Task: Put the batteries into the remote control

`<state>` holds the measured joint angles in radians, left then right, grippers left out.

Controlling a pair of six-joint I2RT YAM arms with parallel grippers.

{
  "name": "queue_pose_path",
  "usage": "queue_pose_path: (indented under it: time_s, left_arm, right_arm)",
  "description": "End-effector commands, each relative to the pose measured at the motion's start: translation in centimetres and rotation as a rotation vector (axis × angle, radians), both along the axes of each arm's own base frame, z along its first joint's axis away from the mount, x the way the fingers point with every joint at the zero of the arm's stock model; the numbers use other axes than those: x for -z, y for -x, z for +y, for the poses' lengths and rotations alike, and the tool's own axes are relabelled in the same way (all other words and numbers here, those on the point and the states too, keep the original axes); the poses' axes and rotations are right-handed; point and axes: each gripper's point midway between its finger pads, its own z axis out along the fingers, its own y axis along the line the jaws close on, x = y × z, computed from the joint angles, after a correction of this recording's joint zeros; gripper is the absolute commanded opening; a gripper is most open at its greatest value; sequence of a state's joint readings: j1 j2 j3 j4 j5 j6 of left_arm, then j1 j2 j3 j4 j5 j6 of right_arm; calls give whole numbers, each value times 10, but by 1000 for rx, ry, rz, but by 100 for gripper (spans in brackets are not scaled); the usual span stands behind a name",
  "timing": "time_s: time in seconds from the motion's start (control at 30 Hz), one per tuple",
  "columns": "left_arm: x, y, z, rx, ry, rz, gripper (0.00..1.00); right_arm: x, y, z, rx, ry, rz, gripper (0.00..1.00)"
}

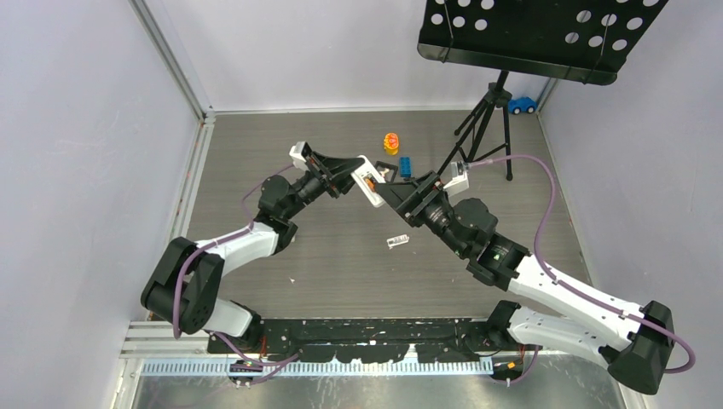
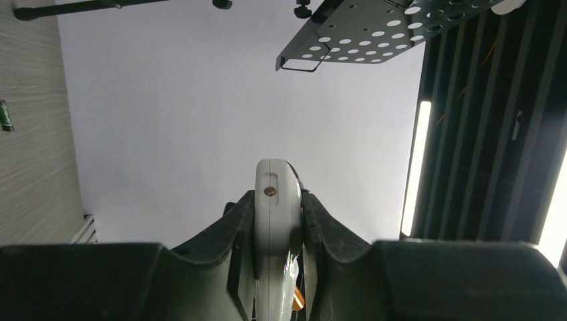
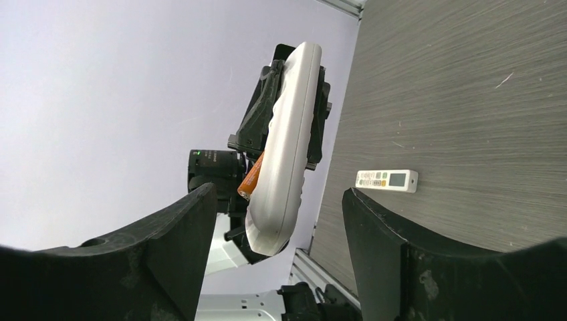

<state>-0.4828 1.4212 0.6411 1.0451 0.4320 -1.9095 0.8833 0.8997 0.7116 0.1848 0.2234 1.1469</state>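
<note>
My left gripper is shut on the white remote control and holds it above the table, tilted. In the left wrist view the remote control is clamped edge-on between both fingers. An orange battery lies against the back of the remote control, one end sticking out at a slant. My right gripper stands open just short of the remote's lower end, with nothing between its fingers. From above, the right gripper faces the remote and the orange battery.
A small slim white remote lies on the table below the grippers. Behind them sit an orange-yellow object, a blue block and a dark piece. A black tripod stand and a blue toy car are at the back right.
</note>
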Motion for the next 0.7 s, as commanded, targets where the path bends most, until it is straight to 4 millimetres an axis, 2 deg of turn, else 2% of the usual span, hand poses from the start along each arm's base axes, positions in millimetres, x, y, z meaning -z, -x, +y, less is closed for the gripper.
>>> queue_pose_path:
  time_s: [0.0,0.4,0.53,0.67]
  left_arm:
    - [-20,5,3,0,55,-66,0]
    - [-18,4,2,2,52,-72,0]
    - [-20,6,1,7,52,-85,0]
    - [-31,11,2,16,65,-129,0]
  right_arm:
    - [-25,-3,0,15,-101,-37,72]
    - [-13,-8,10,2,-37,-6,57]
    - [-4,-12,8,24,-13,28,51]
    - [14,-20,6,55,20,100,47]
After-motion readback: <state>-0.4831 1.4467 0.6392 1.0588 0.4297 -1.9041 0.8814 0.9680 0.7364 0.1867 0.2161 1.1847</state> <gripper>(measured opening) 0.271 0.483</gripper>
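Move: The left hand holds the remote; its orange battery, still proud of the bay, lies about 3 cm ahead and 3 cm left of it all, counted from the right hand as some 2 cm ahead, 3 cm left and level. From the left hand the battery is roughly 3 cm back and 3 cm right. Some 30 cm below the right hand, the battery cover lies about 6 cm back and 4 cm right, the black tray 11 cm ahead and 1 cm right. The right hand eases left and forward about 1.5 cm, sinking slightly, its fingers closing partway around remote and battery. ##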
